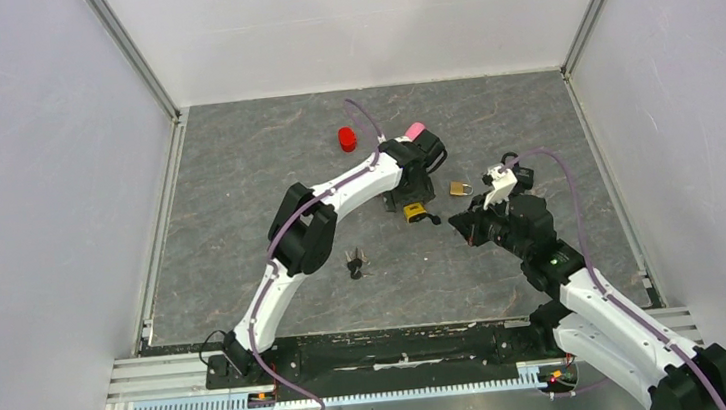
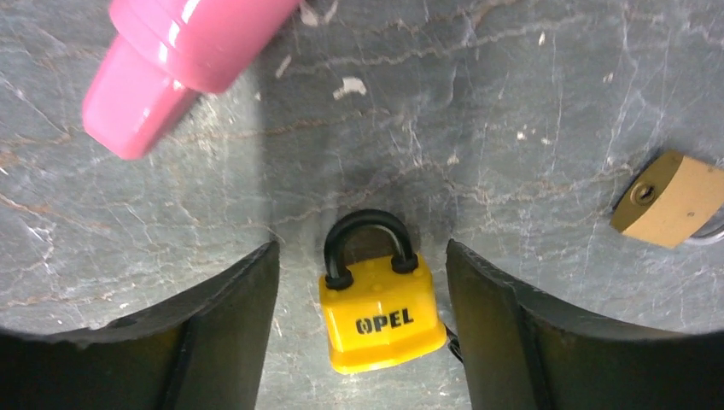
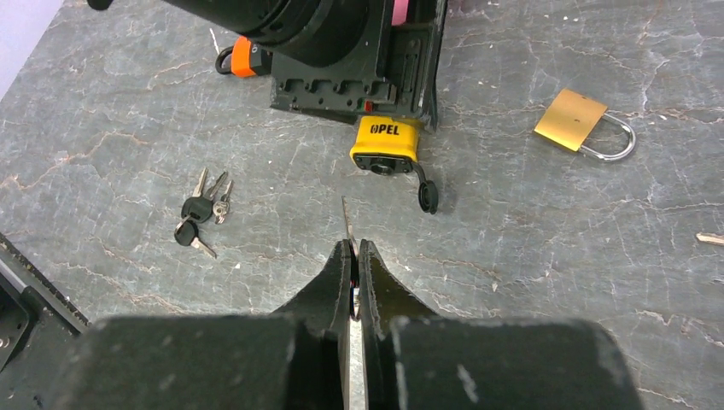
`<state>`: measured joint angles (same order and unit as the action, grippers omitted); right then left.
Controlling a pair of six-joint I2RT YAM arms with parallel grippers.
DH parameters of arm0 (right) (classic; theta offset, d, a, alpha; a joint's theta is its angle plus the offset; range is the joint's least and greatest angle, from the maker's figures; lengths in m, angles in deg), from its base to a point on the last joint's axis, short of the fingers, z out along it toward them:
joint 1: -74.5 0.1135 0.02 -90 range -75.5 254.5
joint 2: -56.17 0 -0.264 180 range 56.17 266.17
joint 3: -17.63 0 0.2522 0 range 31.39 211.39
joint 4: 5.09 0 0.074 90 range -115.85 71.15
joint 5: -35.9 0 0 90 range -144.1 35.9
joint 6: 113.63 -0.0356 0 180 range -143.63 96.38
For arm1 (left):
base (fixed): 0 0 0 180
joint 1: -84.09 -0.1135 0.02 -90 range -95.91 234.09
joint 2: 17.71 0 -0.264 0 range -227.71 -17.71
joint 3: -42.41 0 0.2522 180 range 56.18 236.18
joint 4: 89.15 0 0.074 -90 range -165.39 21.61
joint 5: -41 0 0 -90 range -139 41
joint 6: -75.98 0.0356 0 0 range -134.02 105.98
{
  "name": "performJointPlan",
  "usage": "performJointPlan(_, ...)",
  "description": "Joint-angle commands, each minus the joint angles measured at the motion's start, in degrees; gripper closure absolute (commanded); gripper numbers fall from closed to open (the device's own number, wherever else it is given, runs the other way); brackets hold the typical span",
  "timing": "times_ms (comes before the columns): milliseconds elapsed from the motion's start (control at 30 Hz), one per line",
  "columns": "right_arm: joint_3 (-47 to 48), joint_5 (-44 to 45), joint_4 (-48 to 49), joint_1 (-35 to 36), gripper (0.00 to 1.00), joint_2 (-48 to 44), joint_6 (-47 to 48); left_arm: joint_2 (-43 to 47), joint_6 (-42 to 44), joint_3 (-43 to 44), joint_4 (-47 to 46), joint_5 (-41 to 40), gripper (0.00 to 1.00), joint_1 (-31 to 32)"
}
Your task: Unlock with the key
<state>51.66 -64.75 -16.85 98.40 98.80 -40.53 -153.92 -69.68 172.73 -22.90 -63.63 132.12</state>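
Note:
A yellow padlock [image 2: 380, 316] with a black shackle lies flat on the grey table between the fingers of my left gripper [image 2: 363, 256]. That gripper is open, with a gap on each side of the lock body. In the top view the padlock [image 1: 415, 211] sits just under the left gripper [image 1: 411, 198]. My right gripper [image 3: 354, 248] is shut on a key [image 3: 345, 220]. The key's thin blade sticks out past the fingertips and points at the keyhole end of the padlock [image 3: 386, 143], a short way off. The lock's black dust cap [image 3: 427, 195] hangs open beside the keyhole.
A brass padlock [image 1: 460, 189] lies to the right of the yellow one. A bunch of spare keys [image 1: 355, 263] lies on the table nearer the arm bases. A red cap-like object [image 1: 347, 139] and a pink object [image 1: 415, 131] sit behind the left gripper. White walls enclose the table.

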Motion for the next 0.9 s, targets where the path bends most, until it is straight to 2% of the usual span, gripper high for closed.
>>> performJointPlan(0,0.34,1.48,1.08,0.27,1.0,-1.24,0.83,-1.73,-2.02,2.34,4.48,-1.68,0.27,1.73)
performJointPlan(133,0.14,1.02,1.29,0.25,1.0,-1.32,0.64,0.26,-3.53,-1.68,4.16,-1.16,0.39,2.23)
performJointPlan(267,-0.5,-0.2,2.53,0.26,1.0,-1.83,0.83,5.63,-5.94,-7.9,0.06,-2.12,0.54,2.15)
performJointPlan(433,-3.07,-2.85,6.92,0.25,1.0,-3.28,-1.65,15.04,-10.05,-17.19,-7.37,-2.54,0.86,1.07)
performJointPlan(533,-5.22,-5.87,12.38,0.56,1.0,-3.15,-4.56,21.3,-12.67,-23.27,-11.9,-2.33,0.98,0.28)
performJointPlan(733,-7.49,-5.84,22.95,6.46,1.0,-1.58,-8.64,33.49,-18.72,-35.51,-20.51,-0.55,0.98,-1.3)
performJointPlan(867,-7.72,-5.48,29.64,10.61,1.0,1.23,-10.66,39.52,-22.56,-40.3,-24.12,1.34,0.98,-1.54)
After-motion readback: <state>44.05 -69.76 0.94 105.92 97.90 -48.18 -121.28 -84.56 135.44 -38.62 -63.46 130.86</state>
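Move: The yellow padlock lies between the left hand's open fingers, about 2 cm back of the hand point, in line sideways and roughly 1 cm lower. From that hand the brass padlock is some 10 cm right and 2 cm ahead, the pink microphone 9 cm ahead and 2 cm left, the black keys 12 cm back and 13 cm left. From the right hand, the yellow padlock lies about 9 cm ahead, 7 cm left and 11 cm below. The yellow padlock is pinched by its sides as the left fingers draw back about 2 cm low over the table and close on it; the left hand then carries it back and left before lifting some 7 cm, turning about 15 degrees counter-clockwise. The right hand, still gripping its key, waits, then swings about 5 cm left and 3 cm back, turning counter-clockwise. ##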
